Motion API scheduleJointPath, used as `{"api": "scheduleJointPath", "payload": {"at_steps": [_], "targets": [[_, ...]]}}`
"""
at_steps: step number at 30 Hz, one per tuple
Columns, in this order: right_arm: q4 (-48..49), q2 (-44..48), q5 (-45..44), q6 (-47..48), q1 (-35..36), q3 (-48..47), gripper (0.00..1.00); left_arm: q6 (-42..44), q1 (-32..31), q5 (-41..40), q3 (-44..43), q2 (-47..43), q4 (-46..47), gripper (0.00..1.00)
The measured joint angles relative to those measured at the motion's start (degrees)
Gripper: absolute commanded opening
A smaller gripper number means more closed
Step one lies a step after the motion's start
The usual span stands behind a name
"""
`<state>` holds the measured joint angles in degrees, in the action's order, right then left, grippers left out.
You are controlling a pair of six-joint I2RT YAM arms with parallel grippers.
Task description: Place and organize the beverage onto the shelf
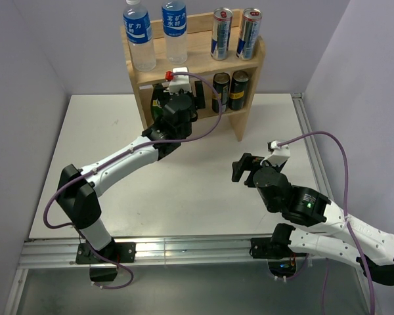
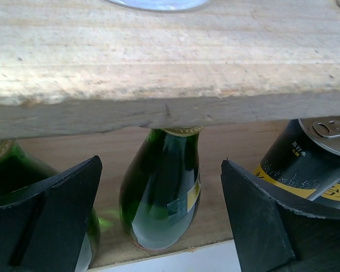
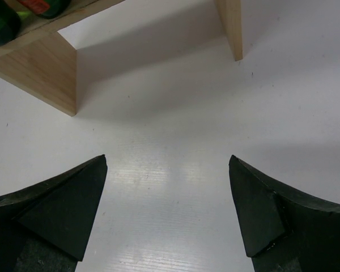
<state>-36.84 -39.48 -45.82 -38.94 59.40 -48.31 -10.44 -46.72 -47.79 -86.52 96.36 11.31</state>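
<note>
The light-wood shelf (image 1: 253, 72) stands at the back of the table. Its top board holds two water bottles (image 1: 139, 36) and two tall cans (image 1: 221, 33). On the lower tier stand two dark cans (image 1: 239, 90) and green glass bottles (image 1: 159, 98). My left gripper (image 1: 181, 98) reaches into the lower tier. Its jaws (image 2: 160, 164) are open on either side of an upright green bottle (image 2: 161, 190), with a gap on both sides. A second green bottle (image 2: 11, 164) is partly hidden behind the left finger. My right gripper (image 1: 245, 167) hangs open over bare table (image 3: 167, 161).
A black and yellow can (image 2: 311, 156) stands just right of my left gripper's right finger. The top board's edge (image 2: 170, 85) runs close above the fingers. The shelf's side panel (image 3: 42, 73) lies ahead of my right gripper. Walls close in the table on three sides.
</note>
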Motion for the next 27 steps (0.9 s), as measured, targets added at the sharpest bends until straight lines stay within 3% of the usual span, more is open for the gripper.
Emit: {"api": "scheduleJointPath", "payload": {"at_steps": [18, 27], "targets": [[-0.04, 0.92, -0.04, 0.02, 0.00, 0.00, 0.96, -4.04, -4.96, -0.61, 4.87, -2.16, -5.14, 0.91], [-3.41, 1.44, 0.33, 1.88, 0.00, -5.09, 0.95, -13.31, -13.55, -1.14, 8.94, -10.62, -20.63, 0.89]]}}
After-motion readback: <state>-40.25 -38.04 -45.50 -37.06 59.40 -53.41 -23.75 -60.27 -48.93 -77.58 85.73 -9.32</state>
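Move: Between the left hand's wide-open fingers, roughly 2 cm ahead, level sideways and 5 cm below its point, is the middle of the green bottle just set on the shelf. The other green bottle stands 8 cm to the left and 1 cm ahead; the nearer dark can is about 12 cm right, 4 cm ahead and 7 cm below. From the right hand the just-placed bottle lies some 24 cm ahead, 22 cm left and 6 cm higher. Backing away empty from the bottle it has already let go, the left hand starts slowly, then speeds up, drawing back about 11 cm while sinking some 5 cm and drifting right. Its fingers stay wide open as it tips down and turns clockwise, each some 10 degrees. Late on, the right hand rises about 3 cm, open and empty. ##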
